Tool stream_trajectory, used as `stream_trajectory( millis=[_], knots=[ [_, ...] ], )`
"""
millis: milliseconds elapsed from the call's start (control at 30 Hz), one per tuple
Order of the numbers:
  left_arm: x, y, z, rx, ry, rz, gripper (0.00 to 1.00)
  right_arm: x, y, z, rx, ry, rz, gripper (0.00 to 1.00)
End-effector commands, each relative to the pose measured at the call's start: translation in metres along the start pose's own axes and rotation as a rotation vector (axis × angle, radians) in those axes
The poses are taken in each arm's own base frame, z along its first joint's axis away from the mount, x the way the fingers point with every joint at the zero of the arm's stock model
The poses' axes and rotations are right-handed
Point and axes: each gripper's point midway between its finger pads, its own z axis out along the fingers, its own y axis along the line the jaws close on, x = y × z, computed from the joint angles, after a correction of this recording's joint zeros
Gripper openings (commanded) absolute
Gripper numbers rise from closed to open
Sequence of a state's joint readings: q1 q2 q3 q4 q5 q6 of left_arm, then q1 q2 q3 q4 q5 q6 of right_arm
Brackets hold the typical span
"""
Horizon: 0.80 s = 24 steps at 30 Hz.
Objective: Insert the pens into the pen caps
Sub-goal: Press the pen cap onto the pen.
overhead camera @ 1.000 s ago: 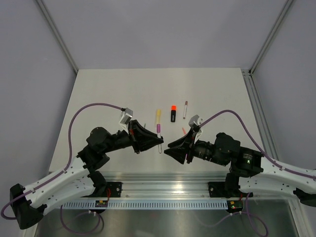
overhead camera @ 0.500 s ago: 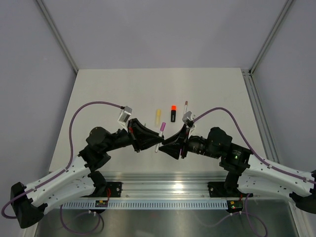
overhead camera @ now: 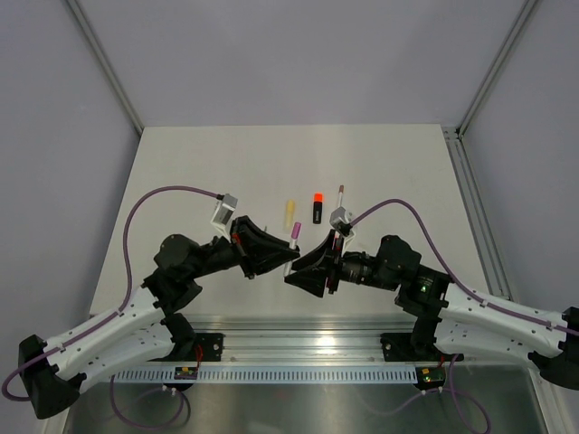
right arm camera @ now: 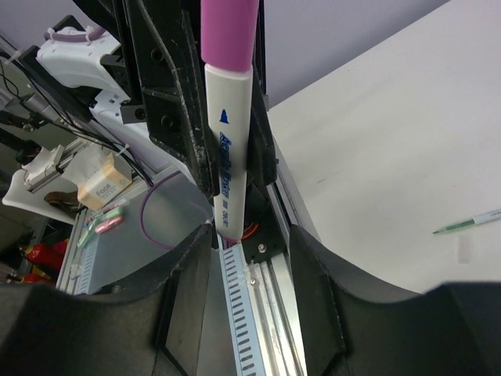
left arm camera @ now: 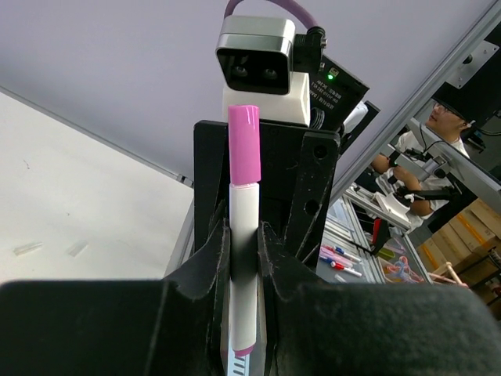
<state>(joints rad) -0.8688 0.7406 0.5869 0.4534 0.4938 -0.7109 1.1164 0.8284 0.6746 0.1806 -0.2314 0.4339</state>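
Note:
My left gripper (left arm camera: 243,244) is shut on a white pen (left arm camera: 243,266) held above the table. A pink cap (left arm camera: 243,145) sits on the pen's far end, and the pen's pink-tipped tail pokes out behind the pads. In the top view the pen (overhead camera: 291,244) slants between the two grippers. My right gripper (right arm camera: 249,254) faces the left one. It stands open, its fingers apart on either side of the pen's (right arm camera: 231,149) lower end without touching it. On the table lie a pale yellow highlighter (overhead camera: 289,213), a black highlighter with an orange end (overhead camera: 317,207) and a thin pen (overhead camera: 339,197).
A thin green-tipped pen (right arm camera: 470,225) and a small clear piece (right arm camera: 467,249) lie on the white table to my left. Two tiny pale pieces (left arm camera: 27,249) (left arm camera: 77,247) lie on the table at the right. The metal rail (overhead camera: 298,339) runs along the near edge.
The right gripper has moved left up to the left gripper and opened wider. The left gripper has tilted the held pen, cap end now leaning right.

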Motion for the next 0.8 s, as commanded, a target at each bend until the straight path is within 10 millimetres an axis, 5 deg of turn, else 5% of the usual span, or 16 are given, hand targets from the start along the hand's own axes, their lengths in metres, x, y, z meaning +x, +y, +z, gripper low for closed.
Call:
stream_trajectory(
  millis=[0,433,767],
  knots=[
    [-0.029,-0.019,0.002,0.056,-0.107,0.047,0.0,-0.012,0.013,0.006,-0.076,-0.049,-0.005,0.5],
    [-0.026,-0.016,0.0,0.044,-0.131,0.033,0.0,-0.017,0.014,0.013,-0.089,-0.079,-0.001,0.35],
    [-0.017,-0.014,-0.001,0.041,-0.104,0.024,0.0,-0.026,0.008,0.007,-0.041,-0.108,-0.016,0.0]
  ],
)
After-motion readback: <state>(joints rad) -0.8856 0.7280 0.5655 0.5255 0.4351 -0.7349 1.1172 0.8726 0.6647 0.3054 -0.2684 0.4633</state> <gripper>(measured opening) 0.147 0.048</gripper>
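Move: The pink-capped pen is already upright in the left fingers, its top leaning forward; its middle is about 1 cm ahead of and 1 cm above that hand, level with it sideways. From the open right hand, the pen's middle lies about 2 cm ahead, 1 cm left and 4 cm up, with the lower end beside its fingertips. Down on the table, the yellow pen is roughly 28 cm straight ahead of the right hand and 29 cm below, the black-orange marker some 9 cm right of it and 2 cm farther out. The right fingers close from half open to nearly shut and pinch the white lower end of the pen, below the left hand's grip. To get there the right hand first slides about 1 cm left to bring its fingertips round the barrel, then rises about 1 cm as the fingers shut. The left hand keeps its hold and also lifts about 1 cm. ##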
